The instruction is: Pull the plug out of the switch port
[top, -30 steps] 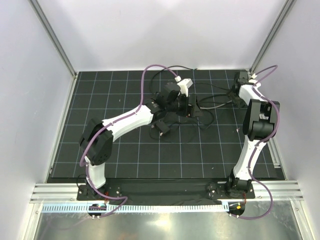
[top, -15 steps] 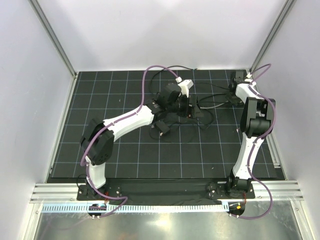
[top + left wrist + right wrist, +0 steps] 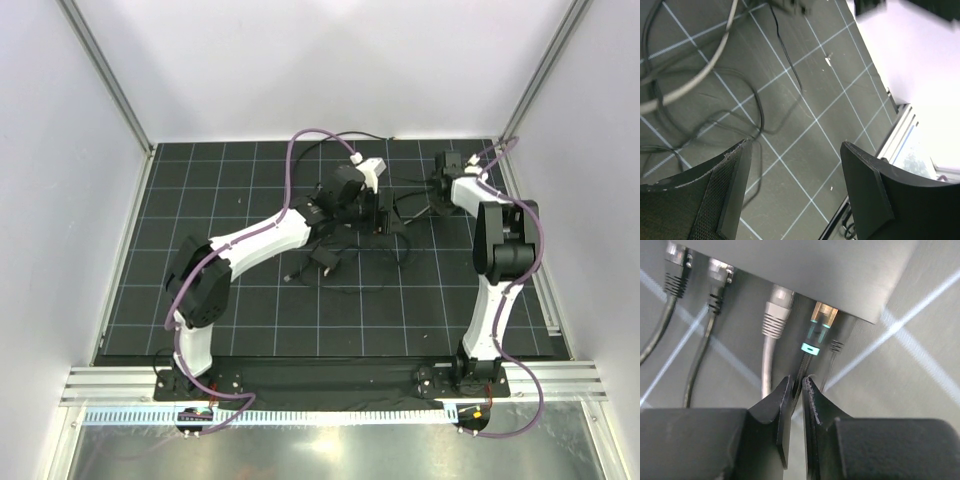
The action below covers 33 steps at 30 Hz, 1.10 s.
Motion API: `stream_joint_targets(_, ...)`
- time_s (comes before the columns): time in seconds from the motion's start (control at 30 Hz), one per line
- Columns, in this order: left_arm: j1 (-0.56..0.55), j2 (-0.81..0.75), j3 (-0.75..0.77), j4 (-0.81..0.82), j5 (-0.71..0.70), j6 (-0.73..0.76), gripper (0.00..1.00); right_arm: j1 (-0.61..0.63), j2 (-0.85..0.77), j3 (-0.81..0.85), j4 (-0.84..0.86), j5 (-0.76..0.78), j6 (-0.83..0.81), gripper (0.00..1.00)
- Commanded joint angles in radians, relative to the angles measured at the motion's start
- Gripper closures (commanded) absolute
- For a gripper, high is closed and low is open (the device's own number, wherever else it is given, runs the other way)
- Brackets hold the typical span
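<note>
In the right wrist view the switch [image 3: 840, 270] fills the top, with its row of ports facing me. A clear plug with a teal band [image 3: 812, 340] sits blurred at the port [image 3: 823, 314] furthest right; I cannot tell whether it is still seated. My right gripper [image 3: 797, 377] is shut on the thin black cable just behind that plug. From above, the right gripper [image 3: 437, 182] reaches left at the back of the mat. My left gripper [image 3: 795, 145] is open with only mat between its fingers; from above this left gripper [image 3: 378, 212] hovers over the cable tangle.
A grey plug [image 3: 775, 315] and two black plugs [image 3: 695, 282] occupy the neighbouring ports. Loose black cables [image 3: 400, 245] loop across the gridded mat [image 3: 250, 320]. A small black block with thin wires [image 3: 322, 262] lies near the left forearm. White walls enclose three sides.
My right arm has swung left from the back right corner toward the middle and its jaws have closed on the cable. The loose cables and small block have shifted slightly. The left gripper stayed open.
</note>
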Motion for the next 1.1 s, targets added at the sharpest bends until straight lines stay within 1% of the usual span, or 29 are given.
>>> stream_joint_targets(0.0,0.001,0.018,0.062,-0.036,-0.035,0.034,0.25,0.032,-0.105,-0.134,0.05,-0.071,0.202,0.99)
stream_joint_targets(0.03,0.001,0.021,0.064,-0.036,-0.032,0.033,0.25,0.056,-0.12,-0.176,0.053,-0.065,0.284,0.99)
stream_joint_targets(0.1,0.007,0.026,0.065,-0.045,-0.03,0.03,0.24,0.088,-0.149,-0.203,0.061,-0.048,0.346,0.99)
stream_joint_targets(0.13,0.009,0.025,0.065,-0.047,-0.031,0.028,0.25,0.126,-0.159,-0.223,0.06,-0.028,0.403,0.99)
stream_joint_targets(0.2,0.016,0.018,0.059,-0.055,-0.031,0.024,0.25,0.162,-0.183,-0.235,0.035,-0.002,0.469,0.99)
stream_joint_targets(0.23,0.02,0.017,0.058,-0.056,-0.03,0.024,0.25,0.191,-0.189,-0.238,0.021,0.024,0.527,0.99)
stream_joint_targets(0.4,0.032,-0.003,0.051,-0.081,-0.03,0.036,0.24,0.266,-0.246,-0.292,0.021,0.056,0.669,0.98)
stream_joint_targets(0.47,0.039,-0.005,0.053,-0.088,-0.027,0.045,0.24,0.283,-0.265,-0.301,0.03,0.059,0.675,0.93)
stream_joint_targets(0.5,0.043,-0.006,0.053,-0.091,-0.025,0.05,0.24,0.289,-0.266,-0.298,0.032,0.055,0.649,0.89)
stream_joint_targets(0.53,0.047,-0.009,0.053,-0.099,-0.025,0.062,0.24,0.289,-0.263,-0.283,0.03,0.052,0.634,0.78)
stream_joint_targets(0.63,0.064,-0.021,0.041,-0.127,-0.024,0.073,0.24,0.286,-0.277,-0.241,-0.002,0.045,0.499,0.64)
stream_joint_targets(0.67,0.067,-0.028,0.038,-0.125,-0.022,0.077,0.24,0.286,-0.289,-0.238,-0.002,0.045,0.465,0.62)
stream_joint_targets(0.7,0.072,-0.032,0.033,-0.125,-0.019,0.08,0.24,0.286,-0.301,-0.241,0.004,0.042,0.393,0.61)
stream_joint_targets(0.73,0.076,-0.041,0.031,-0.128,-0.015,0.085,0.23,0.286,-0.332,-0.246,0.006,0.047,0.361,0.59)
stream_joint_targets(0.77,0.085,-0.044,0.03,-0.128,-0.013,0.085,0.24,0.286,-0.344,-0.249,0.004,0.053,0.28,0.57)
stream_joint_targets(0.8,0.093,-0.048,0.03,-0.127,-0.002,0.087,0.24,0.286,-0.363,-0.249,0.01,0.056,0.241,0.56)
stream_joint_targets(0.83,0.098,-0.048,0.034,-0.124,0.025,0.088,0.23,0.285,-0.376,-0.249,0.006,0.065,0.21,0.5)
stream_joint_targets(0.87,0.108,-0.042,0.042,-0.124,0.045,0.093,0.23,0.285,-0.413,-0.25,0.007,0.076,0.177,0.47)
stream_joint_targets(0.9,0.115,-0.037,0.059,-0.124,0.059,0.094,0.23,0.285,-0.429,-0.266,0.024,0.078,0.135,0.47)
stream_joint_targets(0.93,0.118,-0.029,0.073,-0.125,0.071,0.1,0.23,0.276,-0.442,-0.273,0.041,0.07,0.059,0.46)
stream_joint_targets(1.0,0.133,0.001,0.109,-0.122,0.12,0.113,0.23,0.254,-0.47,-0.292,0.121,0.038,-0.013,0.46)
stream_joint_targets(1.03,0.139,0.018,0.125,-0.121,0.139,0.117,0.23,0.237,-0.472,-0.298,0.148,0.007,-0.047,0.47)
stream_joint_targets(1.07,0.145,0.032,0.14,-0.121,0.16,0.12,0.23,0.195,-0.469,-0.293,0.17,-0.048,-0.082,0.46)
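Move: The right hand is already shut on the black cable just behind its teal-banded plug, which sits in the switch port about 2 cm ahead, 2 cm right and roughly level. The switch's middle is some 7 cm ahead and 5 cm right, the white plug about 4 cm ahead and 1 cm right, both about level too. From the left hand the teal-banded plug lies roughly 18 cm ahead, 24 cm right and 17 cm below. Right hand drags the gripped cable 13 cm left and back, releases, rises 9 cm; left hand moves forward-left. ##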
